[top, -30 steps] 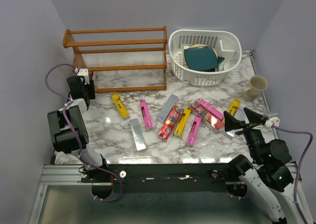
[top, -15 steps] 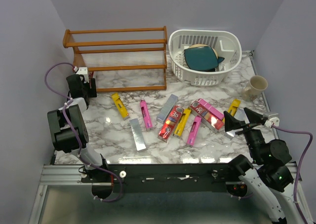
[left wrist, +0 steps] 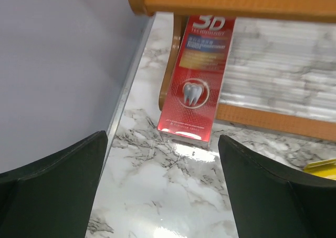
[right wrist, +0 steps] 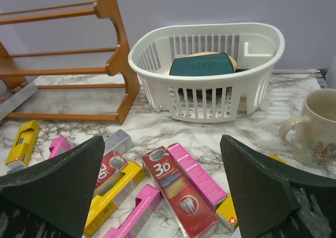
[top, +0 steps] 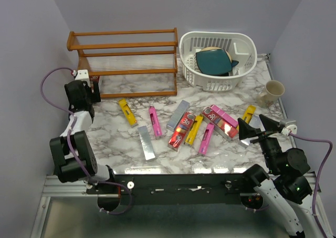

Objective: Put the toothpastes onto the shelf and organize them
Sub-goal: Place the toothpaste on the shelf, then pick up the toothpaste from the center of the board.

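The wooden shelf [top: 123, 59] stands at the back left. A red toothpaste carton [left wrist: 197, 80] lies at the left end of its lower tier, its near end sticking out over the front rail; from above only a sliver of it [top: 95, 81] shows. My left gripper [left wrist: 163, 196] is open just in front of it, touching nothing, and sits by the shelf's left end [top: 90, 91]. Several more toothpastes lie loose mid-table: yellow [top: 127, 112], pink [top: 155, 121], silver [top: 147, 142], red [right wrist: 181, 196]. My right gripper [right wrist: 163, 196] hangs open and empty above their right end [top: 257, 128].
A white slotted basket [top: 241, 64] holding a teal object [top: 212, 61] stands at the back right. A beige mug [top: 270, 92] sits near the right edge. The left wall runs close beside the shelf and my left arm.
My left gripper has opened wide, let go of the red carton at the shelf and drawn back a little. The right arm has not moved.
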Available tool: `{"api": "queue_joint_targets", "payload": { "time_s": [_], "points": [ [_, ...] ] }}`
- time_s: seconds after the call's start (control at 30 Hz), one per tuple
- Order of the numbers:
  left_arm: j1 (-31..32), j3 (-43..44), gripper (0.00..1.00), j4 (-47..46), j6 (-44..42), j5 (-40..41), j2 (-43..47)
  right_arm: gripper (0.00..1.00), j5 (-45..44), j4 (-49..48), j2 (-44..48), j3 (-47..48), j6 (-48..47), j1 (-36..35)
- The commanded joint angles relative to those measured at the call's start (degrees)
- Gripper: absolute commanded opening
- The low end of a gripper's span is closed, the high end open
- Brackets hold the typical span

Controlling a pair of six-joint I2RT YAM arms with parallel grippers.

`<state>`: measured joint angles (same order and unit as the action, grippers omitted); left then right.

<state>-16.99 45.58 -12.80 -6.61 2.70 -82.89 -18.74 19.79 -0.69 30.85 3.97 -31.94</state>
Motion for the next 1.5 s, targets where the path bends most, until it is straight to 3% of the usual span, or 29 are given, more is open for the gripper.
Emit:
{"api": "queue_joint_targets", "payload": {
  "time_s": [0.0, 0.23, 0.4, 0.6, 0.63, 0.83, 0.9, 1.1, 1.3, 1.47],
  "points": [
    [3.97, -0.85, 0.99, 2.24, 2.66, 5.73, 9.92, 1.0, 0.72, 0.33, 16.51, 0.96, 0.52, -0.58],
    [17.16, 3.11, 0.99, 14.79, 5.46, 11.28, 17.67, 1.0, 1.43, 0.69, 16.6, 1.32, 0.78, -0.58],
    [30.05, 1.79, 0.99, 19.56, 10.21, 12.85, 21.97, 1.0, 1.25, 0.69, 16.42, 1.4, 0.52, -0.66],
    [45.18, 0.03, 0.99, 22.99, 20.49, 13.2, 23.39, 1.0, 0.2, 0.95, 16.51, 1.58, 0.34, -0.58],
    [50.86, -0.23, 0.99, 23.43, 21.37, 15.99, 23.22, 1.0, 0.55, 0.95, 16.51, 1.58, 0.43, -0.58],
    [69.0, -2.51, 0.99, 24.05, 29.72, 26.55, 21.03, 1.0, -0.59, 0.86, 16.42, 1.49, -0.27, -0.58],
    [76.91, -2.78, 0.99, 25.01, 34.18, 33.75, 19.71, 1.0, -1.38, 1.04, 16.51, 1.76, -0.36, -0.58],
    [93.34, 2.74, 0.99, 36.25, 50.01, 48.25, 8.64, 1.0, -2.18, 0.6, 16.42, 1.49, -0.89, -0.58],
    [98.38, 9.16, 0.99, 47.33, 63.9, 51.18, -3.05, 1.0, -2.0, 0.25, 16.42, 1.05, -1.42, -0.58],
    [98.47, 5.93, 0.99, 40.23, 62.34, 47.06, -3.51, 1.0, -2.7, 0.25, 16.42, 0.97, -1.68, -0.58]
  ]
}}
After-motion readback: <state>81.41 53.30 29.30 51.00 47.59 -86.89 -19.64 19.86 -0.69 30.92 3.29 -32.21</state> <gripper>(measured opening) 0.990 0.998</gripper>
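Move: The red 3D box in the middle of the table lies about 44 cm to the right of my left hand, 15 cm back and 9 cm lower. Left of that box, 12 cm nearer to my hand and 5 cm farther out, is a pink box. A yellow box lies 6 cm to its right, level with it, and a silver box some 7 cm beyond it. From my idle right hand the red box is roughly 9 cm ahead, 24 cm left and 24 cm below. With my left fingers already wide open, I lift off about 10 cm clear of the toothpaste just put on the shelf, then sweep fast to the right, some 44 cm, and back about 25 cm, towards the middle red 3D box. On the way I turn clockwise to about 40 degrees, easing back to some 30, and sink about 14 cm from the top of the arc with the fingers tipping farther down, ending open near the red box's near end, not touching it. ##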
